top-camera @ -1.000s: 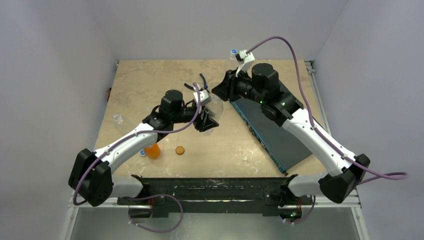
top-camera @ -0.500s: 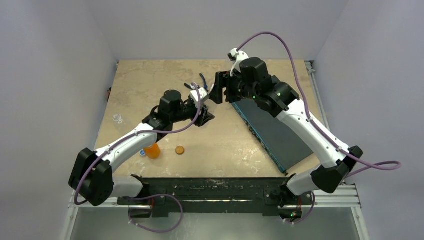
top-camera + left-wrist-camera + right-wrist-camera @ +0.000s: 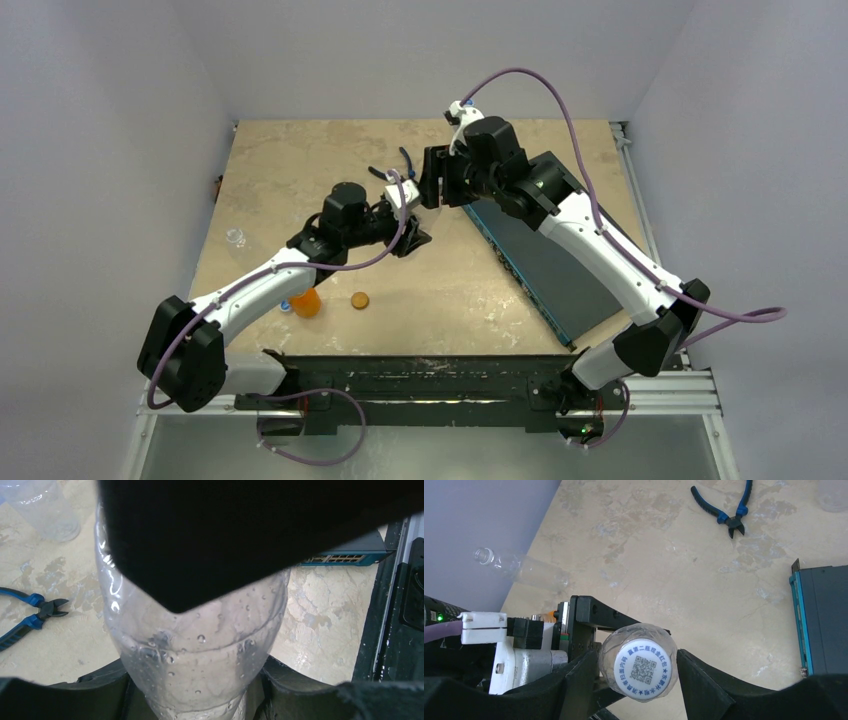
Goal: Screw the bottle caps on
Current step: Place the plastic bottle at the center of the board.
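Observation:
My left gripper (image 3: 200, 692) is shut on the body of a clear bottle (image 3: 200, 650), holding it off the table. A white cap (image 3: 645, 668) with blue print sits on that bottle's neck. My right gripper (image 3: 636, 656) is open, with a finger on each side of the cap and a narrow gap on the right side. From above, the right gripper (image 3: 432, 180) meets the left gripper (image 3: 408, 232) over the table's middle. A small orange bottle (image 3: 306, 301), a blue cap (image 3: 285, 306) and a flat orange-brown cap (image 3: 360, 299) lie near the front left.
Another clear bottle (image 3: 519, 570) lies uncapped at the table's left edge (image 3: 236, 238). Blue-handled pliers (image 3: 729, 510) lie behind the grippers. A blue network switch (image 3: 545, 260) lies diagonally on the right. One more clear bottle (image 3: 42, 510) stands farther back.
The right gripper turned and lined up over the bottle's capped top, and its jaws opened from a tight grip. The left arm barely moved, still holding the bottle.

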Available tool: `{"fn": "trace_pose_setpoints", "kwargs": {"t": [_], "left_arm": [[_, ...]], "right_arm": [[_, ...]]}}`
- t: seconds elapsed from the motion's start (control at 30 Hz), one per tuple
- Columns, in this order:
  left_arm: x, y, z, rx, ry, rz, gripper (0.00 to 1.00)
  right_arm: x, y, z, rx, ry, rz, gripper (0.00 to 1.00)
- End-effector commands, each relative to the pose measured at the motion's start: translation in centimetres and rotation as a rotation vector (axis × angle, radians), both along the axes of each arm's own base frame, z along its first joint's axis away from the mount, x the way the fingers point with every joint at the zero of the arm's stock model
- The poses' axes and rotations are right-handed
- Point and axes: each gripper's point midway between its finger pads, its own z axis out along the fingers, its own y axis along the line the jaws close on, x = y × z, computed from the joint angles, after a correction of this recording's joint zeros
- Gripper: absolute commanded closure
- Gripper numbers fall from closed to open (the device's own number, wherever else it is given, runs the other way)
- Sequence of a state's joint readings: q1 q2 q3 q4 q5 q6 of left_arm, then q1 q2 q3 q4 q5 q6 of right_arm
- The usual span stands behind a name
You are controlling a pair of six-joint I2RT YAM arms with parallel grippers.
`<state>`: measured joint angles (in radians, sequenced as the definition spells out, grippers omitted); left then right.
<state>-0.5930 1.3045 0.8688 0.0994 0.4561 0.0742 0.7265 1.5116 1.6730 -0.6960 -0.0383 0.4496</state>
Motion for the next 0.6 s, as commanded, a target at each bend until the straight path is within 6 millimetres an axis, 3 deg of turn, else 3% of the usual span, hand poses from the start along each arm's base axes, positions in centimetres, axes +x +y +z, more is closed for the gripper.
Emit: {"fn": "trace_pose_setpoints", "kwargs": {"t": [0.0,0.33,0.57], "left_arm": [[0.02,-0.19,0.79,0.003,-0.049,-0.009,1.00],[0.09,-0.07,0.63,0.015,-0.048,0.000,1.00],[-0.23,-0.36,0.93,0.013,-0.053,-0.010,1.00]], "right_arm": [[0.29,-0.67,3.65,0.065,-0.068,-0.060,0.37],[-0.28,-1.14,3.98,0.078,-0.073,-0.065,0.44],[0.12,-0.83,3.15,0.061,-0.059,-0.062,0.62]]}}
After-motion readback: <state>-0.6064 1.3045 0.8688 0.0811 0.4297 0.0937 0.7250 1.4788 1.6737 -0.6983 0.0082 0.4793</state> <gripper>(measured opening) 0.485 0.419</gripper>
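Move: The capped end of the plastic bottle is between your open right fingers, its cap roughly 1 cm above and 1 cm to the right of the right hand. The pliers lie about 15 cm ahead, 6 cm left and some 27 cm below; the other capped bottle stands around 20 cm ahead and 7 cm right, its middle about 17 cm lower. From the left hand, already gripping the body, the cap is about 12 cm up, 1 cm ahead and 2 cm right. Lift the right gripper about 1.5 cm from the bottle's shoulder to cap height, easing it some 1 cm to the right. As it rises, draw its fingers in from either side until they meet the cap's rim, with hardly any wrist turn. Keep the left gripper still, holding the bottle by its body. ##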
